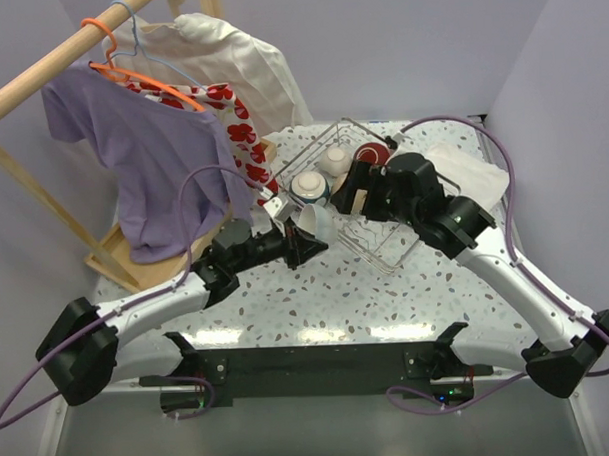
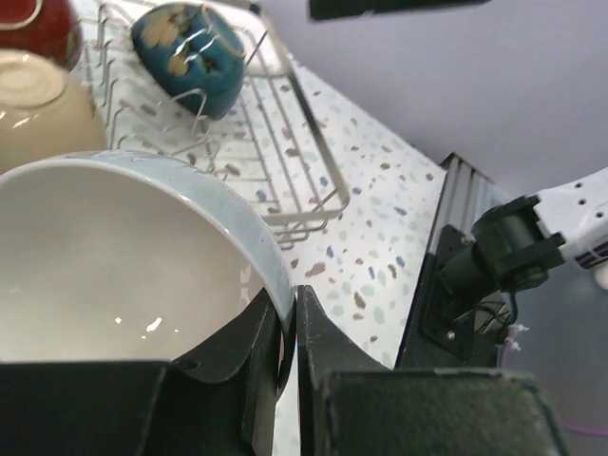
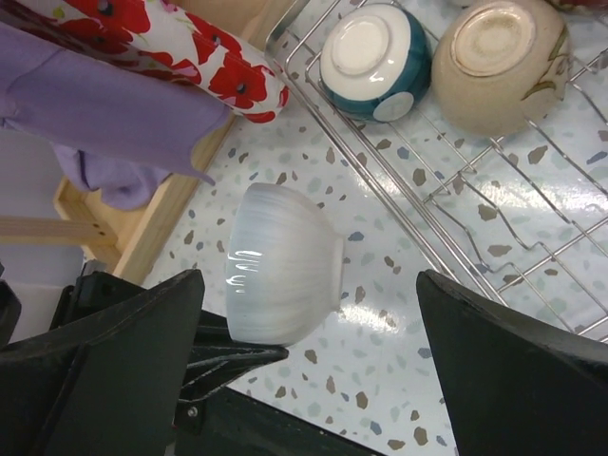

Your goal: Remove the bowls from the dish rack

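A white ribbed bowl (image 1: 314, 224) (image 3: 285, 275) hangs tilted just left of the dish rack (image 1: 387, 251) (image 3: 446, 199), over the speckled table. My left gripper (image 1: 309, 246) (image 2: 290, 321) is shut on its rim, and its pale inside (image 2: 114, 256) fills the left wrist view. My right gripper (image 1: 345, 195) (image 3: 312, 285) stands open above it, fingers wide on either side and not touching. In the rack lie a teal-banded bowl (image 1: 309, 187) (image 3: 373, 47), a beige bowl (image 3: 499, 62), a cream bowl (image 2: 38, 114), a dark red bowl (image 1: 374, 152) and a dark blue patterned bowl (image 2: 190, 57).
A wooden clothes rail (image 1: 49, 67) at the back left carries a purple shirt (image 1: 142, 154), a poppy-print cloth (image 1: 236, 125) and a white garment. Its wooden base (image 3: 142, 228) lies close to the rack's left side. A white cloth (image 1: 473, 172) lies right of the rack.
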You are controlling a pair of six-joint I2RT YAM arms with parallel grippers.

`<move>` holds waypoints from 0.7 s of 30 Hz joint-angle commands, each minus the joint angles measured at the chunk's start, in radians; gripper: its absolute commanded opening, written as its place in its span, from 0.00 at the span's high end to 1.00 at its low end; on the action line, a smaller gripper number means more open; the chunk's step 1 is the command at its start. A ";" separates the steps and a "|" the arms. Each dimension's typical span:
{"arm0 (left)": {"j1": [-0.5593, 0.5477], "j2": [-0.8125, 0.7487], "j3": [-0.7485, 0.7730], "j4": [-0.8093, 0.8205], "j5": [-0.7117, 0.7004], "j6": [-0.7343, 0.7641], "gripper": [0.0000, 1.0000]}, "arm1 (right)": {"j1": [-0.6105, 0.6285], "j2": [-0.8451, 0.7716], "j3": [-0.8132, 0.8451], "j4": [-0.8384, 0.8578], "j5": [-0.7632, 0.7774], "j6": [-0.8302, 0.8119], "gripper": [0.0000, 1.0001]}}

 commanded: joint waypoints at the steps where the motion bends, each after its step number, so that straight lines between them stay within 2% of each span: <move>1: 0.000 -0.120 0.064 -0.293 -0.117 0.122 1.00 | 0.001 -0.053 -0.008 -0.007 0.117 -0.049 0.01; 2: 0.000 -0.132 0.078 -0.406 -0.155 0.135 1.00 | 0.001 -0.057 -0.011 -0.014 0.157 -0.060 0.01; 4: 0.000 -0.163 0.093 -0.516 -0.190 0.177 1.00 | 0.001 -0.063 -0.027 -0.037 0.201 -0.063 0.01; 5: 0.000 -0.169 0.113 -0.636 -0.244 0.185 1.00 | 0.000 -0.071 -0.033 -0.040 0.226 -0.069 0.01; 8: 0.000 -0.171 0.155 -0.818 -0.334 0.210 1.00 | 0.001 -0.076 -0.056 -0.044 0.238 -0.078 0.01; 11: 0.000 -0.149 0.175 -0.933 -0.428 0.187 1.00 | 0.001 -0.067 -0.074 -0.043 0.243 -0.086 0.01; 21: 0.000 -0.002 0.176 -1.055 -0.616 0.060 1.00 | 0.001 -0.056 -0.128 -0.026 0.245 -0.101 0.01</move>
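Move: The left hand already pinches the white bowl by its rim; the bare tabletop it heads for lies about 17 cm to its left, 2 cm back and 21 cm below. Some 17 cm lower, the teal bowl is 23 cm straight ahead and the rack's near corner 6 cm ahead, 21 cm right. From the empty right hand, the beige bowl lies about 20 cm ahead, 4 cm left and 25 cm below, the blue flowered bowl level with it but 17 cm right. Leftward and down together, about 14 cm each way, the left hand swings the pinched white bowl away from the rack towards the open tabletop, its fingers tipping from nearly level to steeply downward, a turn of some 50 degrees. The right hand, wide open, shifts 5 cm right with a slight rise, then sinks about 4 cm, clear of the bowls. ##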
